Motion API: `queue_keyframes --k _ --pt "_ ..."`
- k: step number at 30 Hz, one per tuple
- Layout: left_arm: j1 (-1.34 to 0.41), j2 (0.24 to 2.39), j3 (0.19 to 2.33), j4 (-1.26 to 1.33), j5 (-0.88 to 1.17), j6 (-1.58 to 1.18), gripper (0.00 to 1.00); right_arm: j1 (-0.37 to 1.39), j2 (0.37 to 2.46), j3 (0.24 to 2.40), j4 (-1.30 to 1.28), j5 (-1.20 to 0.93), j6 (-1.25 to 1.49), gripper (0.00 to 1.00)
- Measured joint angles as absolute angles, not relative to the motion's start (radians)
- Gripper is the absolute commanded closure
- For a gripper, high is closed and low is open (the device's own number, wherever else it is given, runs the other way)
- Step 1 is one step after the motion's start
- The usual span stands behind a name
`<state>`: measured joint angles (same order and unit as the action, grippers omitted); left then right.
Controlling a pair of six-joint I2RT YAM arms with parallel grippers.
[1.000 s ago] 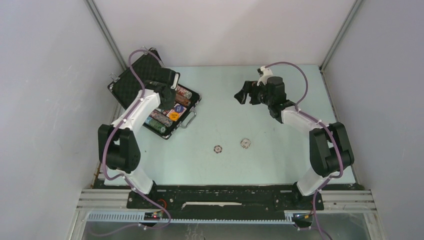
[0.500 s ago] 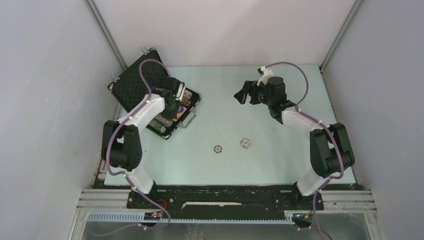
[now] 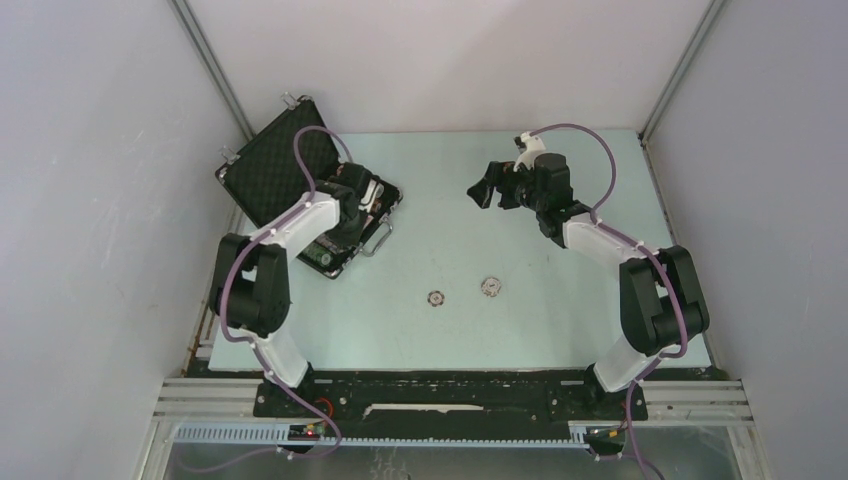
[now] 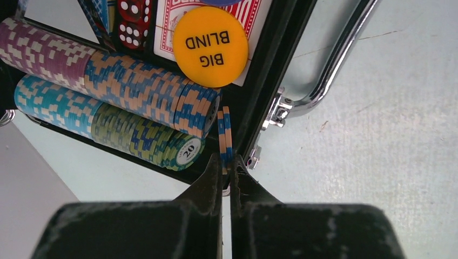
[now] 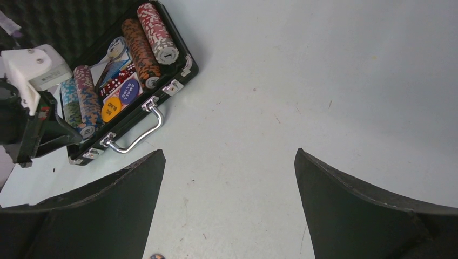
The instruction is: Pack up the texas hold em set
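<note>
The black case (image 3: 285, 160) lies open at the far left, its lid tilted back. Rows of multicoloured chips (image 4: 140, 91), a yellow "BIG BLIND" button (image 4: 210, 46), red dice (image 4: 131, 21) and a card deck (image 4: 254, 16) lie inside. My left gripper (image 4: 225, 162) is shut on two orange-and-blue chips (image 4: 225, 129), held edge-on just past the end of the orange-blue row, by the case's handle-side wall (image 4: 270, 81). In the top view the left gripper (image 3: 350, 212) sits over the case. My right gripper (image 3: 485, 190) is open and empty, above the table's far middle. Two loose chips (image 3: 436, 297) (image 3: 490, 287) lie mid-table.
The silver handle (image 4: 329, 70) sticks out from the case's side toward the table's middle. The right wrist view shows the case (image 5: 181, 70), a blue round button (image 5: 128, 89) and my left gripper body (image 5: 27, 102). Grey walls close in left, right and back.
My left arm has swung toward the handle side of the case and come down over the chip rows. The right arm and the loose chips have not moved.
</note>
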<state>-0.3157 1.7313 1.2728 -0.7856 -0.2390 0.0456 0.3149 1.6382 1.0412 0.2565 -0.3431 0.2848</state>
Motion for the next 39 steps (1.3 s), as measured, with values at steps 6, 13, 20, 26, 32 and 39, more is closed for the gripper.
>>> queue_keyframes --k 6,13,20,26,32,39 --pt "-0.313 1.78 1.274 -0.785 -0.279 0.045 0.97 0.315 1.638 1.041 0.257 -0.345 0.285 0.0" --pt "-0.312 1.784 1.274 -0.784 -0.329 0.043 0.7 0.315 1.638 1.041 0.264 -0.357 0.289 0.0" --pt "-0.309 1.781 1.274 -0.77 -0.39 0.042 0.57 0.315 1.638 1.041 0.281 -0.379 0.294 0.0" --pt "-0.305 1.774 1.274 -0.768 -0.407 0.042 0.42 0.315 1.638 1.041 0.282 -0.385 0.295 0.0" --pt "-0.305 1.652 1.273 -0.758 -0.347 0.019 0.23 0.315 1.638 1.041 0.281 -0.382 0.295 0.0" --pt "-0.305 1.419 1.273 -0.699 -0.215 -0.042 0.15 0.345 1.641 1.055 0.213 -0.318 0.297 0.0"
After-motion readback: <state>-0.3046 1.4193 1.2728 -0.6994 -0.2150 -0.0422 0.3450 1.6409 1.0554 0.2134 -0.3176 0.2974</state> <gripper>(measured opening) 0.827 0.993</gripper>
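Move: The two blue-and-orange chips, still pinched on edge in the left fingers, belong at the near end of the blue-and-orange row: about 3 cm left, 1 cm ahead and 2 cm below that hand. From the same hand, the big blind button lies some 5 cm ahead and 2 cm left, the green row's end 2 cm back and 6 cm left, and the case handle 3 cm ahead and 5 cm right. From the right hand, the blue-and-orange row's end is roughly 33 cm left, 10 cm back and 12 cm lower. The pinched chips are taken about 3 cm left to the row's end by the left hand, which sinks a little over 1 cm at first and rolls some 10 degrees, left side rising, as the fingers open and let go. It then lifts about 12 cm clear of the case, drifting back to the right, fingers tipping forward and opening wide. ##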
